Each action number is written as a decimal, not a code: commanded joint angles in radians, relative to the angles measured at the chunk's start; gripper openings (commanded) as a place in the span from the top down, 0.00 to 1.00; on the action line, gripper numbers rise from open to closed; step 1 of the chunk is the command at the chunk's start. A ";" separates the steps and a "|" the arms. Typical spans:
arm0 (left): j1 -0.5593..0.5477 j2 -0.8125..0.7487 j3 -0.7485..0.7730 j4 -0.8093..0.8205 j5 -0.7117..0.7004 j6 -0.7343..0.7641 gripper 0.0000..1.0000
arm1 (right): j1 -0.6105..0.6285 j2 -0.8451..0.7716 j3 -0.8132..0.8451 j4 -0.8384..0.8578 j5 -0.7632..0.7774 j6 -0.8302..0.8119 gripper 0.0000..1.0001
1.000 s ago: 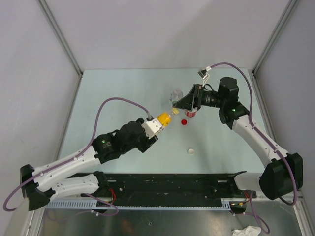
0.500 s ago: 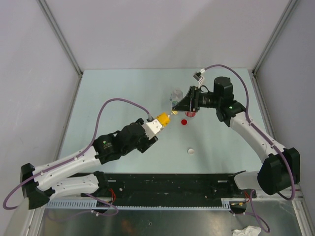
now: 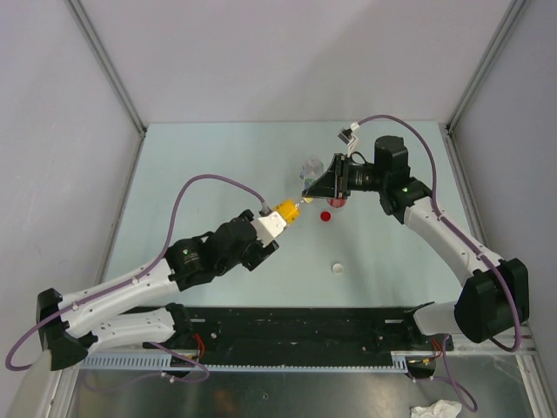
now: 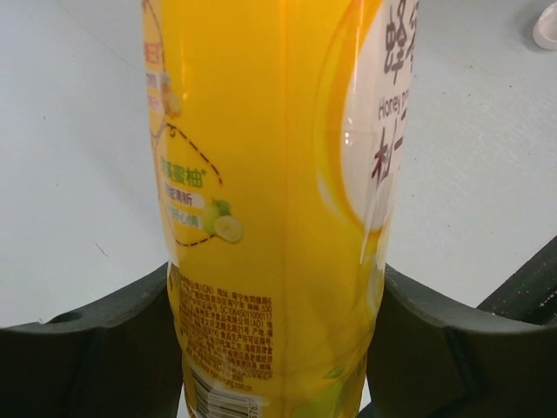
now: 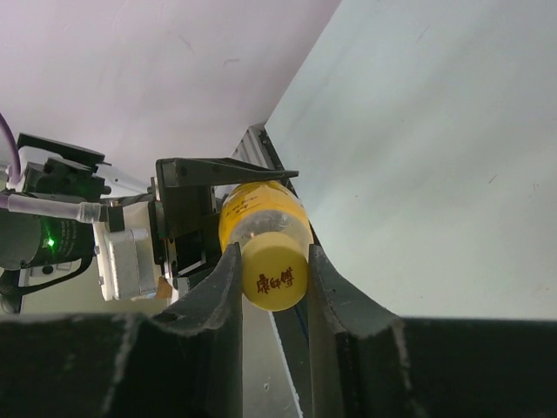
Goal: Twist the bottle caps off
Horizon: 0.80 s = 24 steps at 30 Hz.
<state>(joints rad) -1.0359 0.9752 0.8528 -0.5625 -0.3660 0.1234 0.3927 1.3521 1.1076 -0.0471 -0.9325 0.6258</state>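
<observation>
The orange-yellow bottle (image 3: 286, 210) is held off the table, lying slantwise with its neck toward the upper right. My left gripper (image 3: 275, 221) is shut on its body (image 4: 270, 200), one finger pressed on each side. The yellow cap (image 5: 274, 277) sits on the bottle's neck, and my right gripper (image 5: 271, 266) is shut on it, both fingers touching its sides. In the top view the right gripper (image 3: 306, 198) meets the bottle end-on. A red cap (image 3: 325, 216) and a white cap (image 3: 338, 268) lie loose on the table.
A clear bottle (image 3: 311, 167) stands just behind the right gripper. A red-labelled bottle (image 3: 338, 203) stands half hidden under the right wrist. The white cap (image 4: 546, 26) also shows in the left wrist view's top right corner. Grey walls close in the table on three sides.
The right gripper has slid a little left onto the bottle's neck and its jaws have closed on the yellow cap. The left arm and bottle have stayed put.
</observation>
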 commanded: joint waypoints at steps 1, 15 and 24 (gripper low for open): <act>-0.006 -0.022 0.012 0.029 -0.013 -0.009 1.00 | 0.008 -0.017 0.046 0.037 -0.041 -0.006 1.00; -0.003 -0.171 -0.014 0.200 0.262 -0.053 1.00 | 0.008 -0.101 0.047 0.118 -0.105 -0.091 1.00; 0.023 -0.203 -0.009 0.279 0.605 -0.041 1.00 | 0.009 -0.197 0.046 0.098 -0.169 -0.246 1.00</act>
<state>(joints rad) -1.0134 0.8089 0.8303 -0.4675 -0.0589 0.0582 0.3935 1.2015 1.1210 0.0349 -1.0531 0.4892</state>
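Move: The yellow bottle's cap is already pinched between the right fingertips, within a centimetre of that hand's point. The left hand still grips the bottle's body, with the cap about 6 cm ahead, 8 cm to its right and 11 cm above it. Below the right hand, on the table, the loose red cap is some 12 cm ahead and 7 cm right, the red-label bottle 15 cm ahead and 10 cm right, and the clear bottle 20 cm ahead and 3 cm right. The yellow bottle and its cap are raised and drawn back together, both grips kept. The right hand rises about 6 cm and comes back 4 cm, rolling some 20 degrees to twist the cap counter-clockwise as seen from the cap end. The left hand goes up, back and to its right, its left side dipping as it swings clockwise, which counter-turns the bottle. ##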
